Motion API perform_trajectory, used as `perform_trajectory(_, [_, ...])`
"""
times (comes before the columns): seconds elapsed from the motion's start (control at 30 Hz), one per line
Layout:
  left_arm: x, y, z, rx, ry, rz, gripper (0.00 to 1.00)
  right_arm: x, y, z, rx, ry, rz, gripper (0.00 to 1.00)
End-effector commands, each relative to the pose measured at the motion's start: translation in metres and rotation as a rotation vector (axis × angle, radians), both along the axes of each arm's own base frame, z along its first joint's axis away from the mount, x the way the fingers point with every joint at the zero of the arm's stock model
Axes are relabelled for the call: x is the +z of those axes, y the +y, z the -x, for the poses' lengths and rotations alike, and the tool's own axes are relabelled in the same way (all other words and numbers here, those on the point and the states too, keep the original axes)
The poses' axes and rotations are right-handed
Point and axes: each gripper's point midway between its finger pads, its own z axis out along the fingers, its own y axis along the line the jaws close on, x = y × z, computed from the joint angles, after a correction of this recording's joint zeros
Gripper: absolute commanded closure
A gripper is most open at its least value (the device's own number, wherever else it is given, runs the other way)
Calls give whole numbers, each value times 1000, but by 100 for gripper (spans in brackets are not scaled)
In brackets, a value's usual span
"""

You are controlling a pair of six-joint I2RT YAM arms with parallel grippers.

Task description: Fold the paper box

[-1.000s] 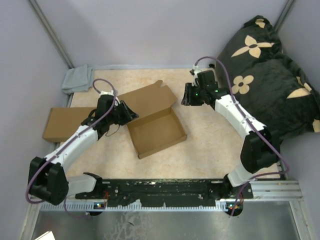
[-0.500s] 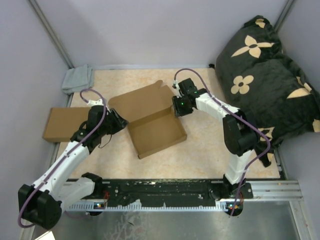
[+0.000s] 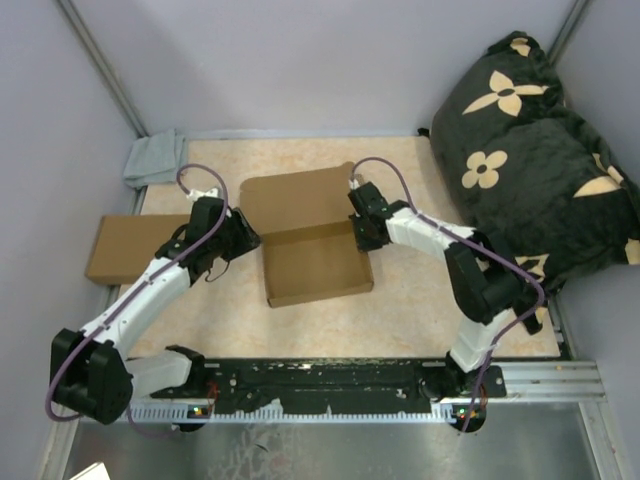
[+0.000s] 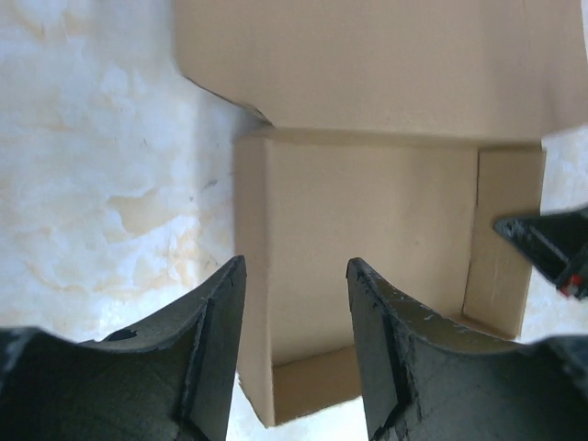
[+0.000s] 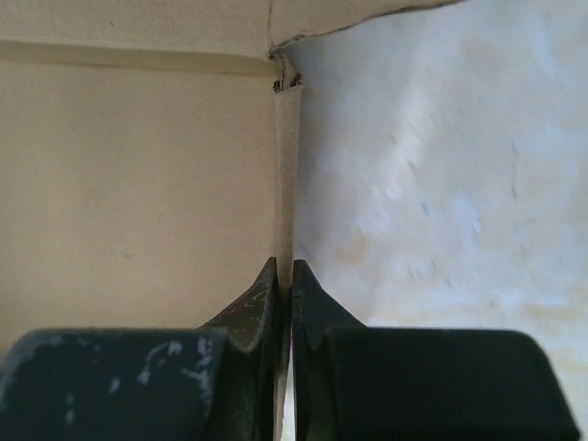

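The paper box [image 3: 315,265] is a shallow brown tray in the middle of the table, with its lid [image 3: 295,200] lying open toward the back. My right gripper [image 3: 358,235] is at the tray's right wall. In the right wrist view this gripper [image 5: 283,266] is shut on that thin upright wall [image 5: 287,165]. My left gripper [image 3: 250,240] hovers at the tray's left side. Its jaws [image 4: 296,266] are open, and the tray's left wall [image 4: 253,276] shows between them with nothing gripped. The right gripper's tip [image 4: 551,253] shows across the tray.
A second flat brown cardboard [image 3: 130,245] lies at the left edge, behind the left arm. A grey cloth [image 3: 155,158] sits in the back left corner. A black flowered pillow [image 3: 540,150] fills the right side. The arms' mounting rail [image 3: 330,380] runs along the near edge.
The right arm swung in from the back right to the tray's right wall and shut on it. The left gripper opened wider. The box turned squarer to the table.
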Motion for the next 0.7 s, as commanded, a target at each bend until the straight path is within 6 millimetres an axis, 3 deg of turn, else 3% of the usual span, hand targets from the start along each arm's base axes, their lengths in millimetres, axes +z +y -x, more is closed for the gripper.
perform_trajectory(0.0, [20,5,-23,13,-60,-65,44,20,-35,21,-154,-77,13,98])
perform_trajectory(0.23, [17,14,-72,51,-65,-120,43,26,-56,65,-170,-83,-37,99])
perform_trajectory(0.33, [2,6,-89,26,-18,-118,45,27,-57,72,-193,-81,-69,99])
perform_trajectory(0.53, [-38,-1,-102,-18,114,-157,46,24,-53,75,-214,-76,-104,99])
perform_trajectory(0.67, [-45,-11,-113,-46,107,-128,46,21,-52,75,-203,-64,-96,99])
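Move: My right hand already has the tray's right wall between its shut pads. The clear table I am pulling it to is about 9 cm back and 7 cm right; the tray's middle lies some 14 cm left and 3 cm back, slightly below. From my left hand, the lid's left edge is about 14 cm ahead, 6 cm left and 8 cm below; the tray's left wall is almost directly underneath, around 10 cm down. That lid edge is roughly 12 cm ahead and 38 cm left of my right hand. I keep the right wall pinched and drag the tray back about 9 cm and to the right, turning some 10 degrees clockwise and easing to a stop. Meanwhile my left hand reaches forward about 10 cm, nearly level at first, then sinks 5 cm towards the lid's left edge, tilting a little and keeping its fingers half open, one either side of that edge. ##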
